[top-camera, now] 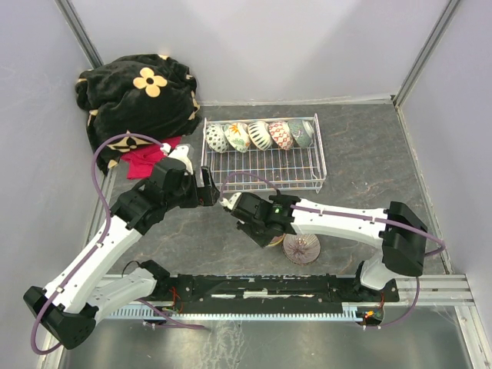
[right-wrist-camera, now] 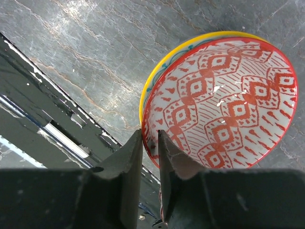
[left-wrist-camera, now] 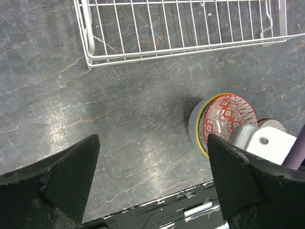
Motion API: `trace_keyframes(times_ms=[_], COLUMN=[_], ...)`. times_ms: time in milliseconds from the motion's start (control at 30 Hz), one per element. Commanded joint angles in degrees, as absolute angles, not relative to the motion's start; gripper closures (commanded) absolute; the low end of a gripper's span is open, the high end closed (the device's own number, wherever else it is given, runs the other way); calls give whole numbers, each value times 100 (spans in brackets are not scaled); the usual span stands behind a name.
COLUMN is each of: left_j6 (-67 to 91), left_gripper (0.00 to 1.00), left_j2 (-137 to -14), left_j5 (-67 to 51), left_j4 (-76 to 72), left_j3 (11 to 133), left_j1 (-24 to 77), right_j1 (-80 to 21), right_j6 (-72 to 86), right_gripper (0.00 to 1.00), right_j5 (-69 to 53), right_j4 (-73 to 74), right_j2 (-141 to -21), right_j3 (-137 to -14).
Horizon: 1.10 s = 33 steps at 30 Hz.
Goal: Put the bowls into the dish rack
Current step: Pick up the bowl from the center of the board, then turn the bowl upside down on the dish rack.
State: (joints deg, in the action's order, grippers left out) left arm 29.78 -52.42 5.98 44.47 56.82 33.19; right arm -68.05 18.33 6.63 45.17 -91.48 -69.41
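A red-and-white patterned bowl sits nested in a yellow-rimmed bowl on the grey table, in front of the dish rack. My right gripper is shut on the red bowl's near rim, one finger inside and one outside. From above, the right gripper covers most of that stack. A pink-purple bowl stands just right of it. Several bowls stand on edge along the rack's back row. My left gripper hovers open over bare table, left of the red bowl.
A black flowered blanket and a red cloth lie at the back left beside the rack. A black rail runs along the near table edge. The rack's front rows hold nothing.
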Motion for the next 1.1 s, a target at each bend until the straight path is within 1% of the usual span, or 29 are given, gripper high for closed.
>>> trace_keyframes(times_ms=[0, 67, 100, 400, 633, 700, 833, 1067], left_j6=[3011, 3010, 3004, 2953, 2961, 2971, 3009, 3136], left_gripper=[1, 0, 0, 0, 1, 1, 2, 7], left_j2=[-5122, -5116, -5110, -5018, -5159, -5256, -5577, -6539], left_j5=[748, 747, 760, 915, 820, 762, 462, -305], left_j4=[4413, 4412, 4415, 4463, 4270, 4149, 3678, 2509], left_j3=[5862, 5861, 5862, 6116, 6400, 6447, 6471, 6551], left_j1=[3296, 3295, 3296, 3296, 3297, 3296, 3298, 3305], right_j1=[-6829, -6830, -6831, -6761, -6255, -5923, -4948, -3083], right_j6=[1763, 1772, 1782, 1701, 1695, 1717, 1856, 2468], right_gripper=[81, 96, 98, 99, 99, 99, 99, 99], right_j5=[779, 819, 853, 1480, 1610, 1463, 835, -948], right_j4=[4507, 4501, 4506, 4573, 4268, 4113, 3630, 2224], right_j2=[-9184, -9158, -9112, -8520, -7931, -7765, -7576, -7527], right_j3=[-7214, -7214, -7222, -7812, -8234, -8254, -7986, -7154])
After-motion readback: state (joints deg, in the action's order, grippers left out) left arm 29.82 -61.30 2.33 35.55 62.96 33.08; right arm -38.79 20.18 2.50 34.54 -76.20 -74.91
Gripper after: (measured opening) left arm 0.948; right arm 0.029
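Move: The red-patterned bowl, top of the stack at the board's center, has its near-left rim between the right hand's parted fingers: its middle is about 4 cm ahead, 2 cm right and 2 cm lower. The yellow-rimmed bowl sits directly beneath it; the purple striped bowl lies 9 cm right and 5 cm nearer than the red one. The dish rack's middle is some 20 cm beyond the stack. From the left hand, the red bowl is 6 cm back, 15 cm right, 14 cm below. The red-patterned bowl is pinched at its near-left rim as the right fingers close, then lifted off the yellow-rimmed bowl, mostly upward at first, then swung forward and a little right towards the rack: about 16 cm forward and 15 cm up overall, the hand rolling left side up and turning clockwise, each nearly 30 degrees. The open left hand rises, then eases forward and right, some 4 cm each. ##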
